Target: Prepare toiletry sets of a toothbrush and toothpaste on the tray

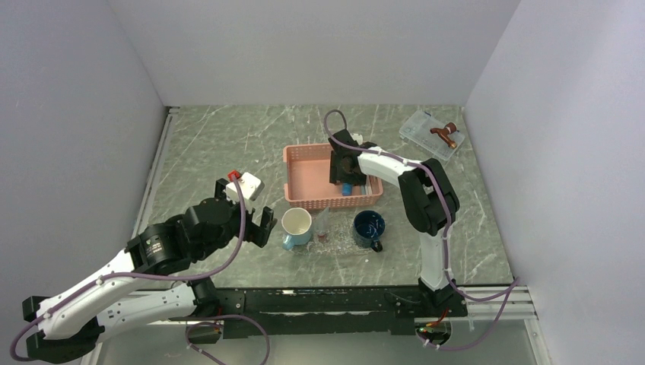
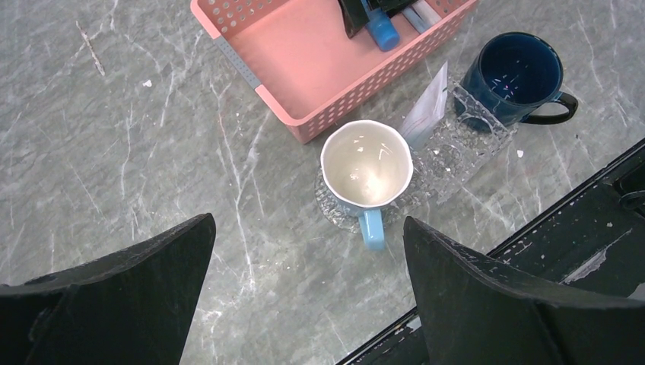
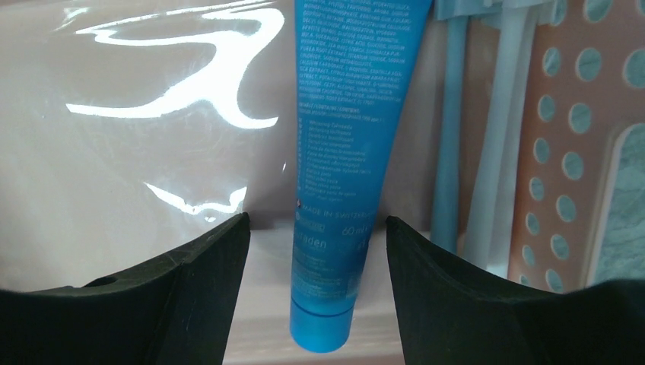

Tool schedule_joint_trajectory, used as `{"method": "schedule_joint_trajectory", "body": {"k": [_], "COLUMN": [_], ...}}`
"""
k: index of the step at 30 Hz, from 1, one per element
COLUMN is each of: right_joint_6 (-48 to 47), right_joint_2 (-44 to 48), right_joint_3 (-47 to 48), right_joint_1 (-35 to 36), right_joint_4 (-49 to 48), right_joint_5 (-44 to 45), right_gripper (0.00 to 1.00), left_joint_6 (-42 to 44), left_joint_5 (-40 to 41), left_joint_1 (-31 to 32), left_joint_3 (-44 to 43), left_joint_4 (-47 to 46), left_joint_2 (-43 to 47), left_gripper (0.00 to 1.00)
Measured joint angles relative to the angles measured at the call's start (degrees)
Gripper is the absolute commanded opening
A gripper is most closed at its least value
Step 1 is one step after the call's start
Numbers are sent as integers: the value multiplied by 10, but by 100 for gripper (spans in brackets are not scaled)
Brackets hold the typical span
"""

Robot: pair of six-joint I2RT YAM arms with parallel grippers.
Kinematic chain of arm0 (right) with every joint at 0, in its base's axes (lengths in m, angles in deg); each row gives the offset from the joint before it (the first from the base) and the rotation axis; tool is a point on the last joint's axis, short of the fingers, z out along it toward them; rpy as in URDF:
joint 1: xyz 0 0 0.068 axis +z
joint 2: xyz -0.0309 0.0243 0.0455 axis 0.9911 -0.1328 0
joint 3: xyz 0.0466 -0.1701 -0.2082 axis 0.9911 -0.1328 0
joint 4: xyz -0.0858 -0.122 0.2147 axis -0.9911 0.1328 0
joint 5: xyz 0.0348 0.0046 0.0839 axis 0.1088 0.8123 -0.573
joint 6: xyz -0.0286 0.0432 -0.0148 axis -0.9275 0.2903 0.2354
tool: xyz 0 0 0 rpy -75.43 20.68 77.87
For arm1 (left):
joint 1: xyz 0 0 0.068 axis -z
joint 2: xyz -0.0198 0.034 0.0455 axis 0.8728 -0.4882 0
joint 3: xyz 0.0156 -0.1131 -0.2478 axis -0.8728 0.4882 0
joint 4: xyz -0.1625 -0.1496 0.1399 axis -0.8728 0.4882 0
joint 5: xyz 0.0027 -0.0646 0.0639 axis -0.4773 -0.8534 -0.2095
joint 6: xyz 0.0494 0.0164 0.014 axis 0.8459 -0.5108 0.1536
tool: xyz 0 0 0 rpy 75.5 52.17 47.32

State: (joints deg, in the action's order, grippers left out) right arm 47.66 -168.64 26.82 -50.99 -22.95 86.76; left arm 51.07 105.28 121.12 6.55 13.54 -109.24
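Note:
A blue toothpaste tube lies in the pink basket, cap toward the camera. My right gripper is down in the basket, open, one finger on each side of the tube with a gap on both sides. Pale toothbrushes lie along the basket's right wall. The clear textured tray sits in front of the basket; a white mug stands on its left end and a pale flat tube leans upright on it. My left gripper hangs wide open over bare table, holding nothing.
A dark blue mug stands at the tray's right end. A small clear box with a copper-coloured piece on it lies at the back right. The black front rail runs close to the tray.

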Motion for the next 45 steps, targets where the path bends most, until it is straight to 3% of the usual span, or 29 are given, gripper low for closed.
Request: {"method": "schedule_joint_trajectory", "body": {"k": [13,28,37,45], "right_joint_6": [17,18,17,17], "right_joint_2": [-21,-23,62,201], "right_joint_3": [23,26,-50,-120], "right_joint_1": [-7,-20,-19,-19], "right_joint_4": [-1,-12,-61,-130], "right_joint_5": [12,16,4,-6], "right_gripper": [58,29,26,26], "left_joint_6": [0,0,-2,-2], "left_joint_5": [-28,-40,-41,-57], "left_joint_1": [-34,-51,-55,-56], "left_joint_3": [6,7,7,7], "left_joint_4": [-1,-1,-1,-5], "left_joint_2": [-13,-13,-13,-13], "left_gripper": [99,99,99,99]}}
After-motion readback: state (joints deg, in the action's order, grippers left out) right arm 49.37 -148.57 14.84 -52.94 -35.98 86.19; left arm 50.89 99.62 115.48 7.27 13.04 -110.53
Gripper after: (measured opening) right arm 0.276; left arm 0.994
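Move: The blue toothpaste already lies between my right hand's open fingers, inside the pink basket, its middle about 4 cm ahead of the hand point and 1 cm right. The toothbrushes lie beside it, roughly 3 cm ahead and 5 cm right of my hand. Outside the basket, the navy mug stands some 10 cm back and 5 cm right. From my left hand the toothpaste is about 25 cm ahead, 19 cm right and 24 cm below. With my right hand low in the basket, I slide about 2.5 cm forward along the blue toothpaste from its cap end, shut both fingers across its lower part, then lift straight up some 10 cm, drawing back slightly. As I rise I tip my fingers outward about 20 degrees and keep my pinch. ##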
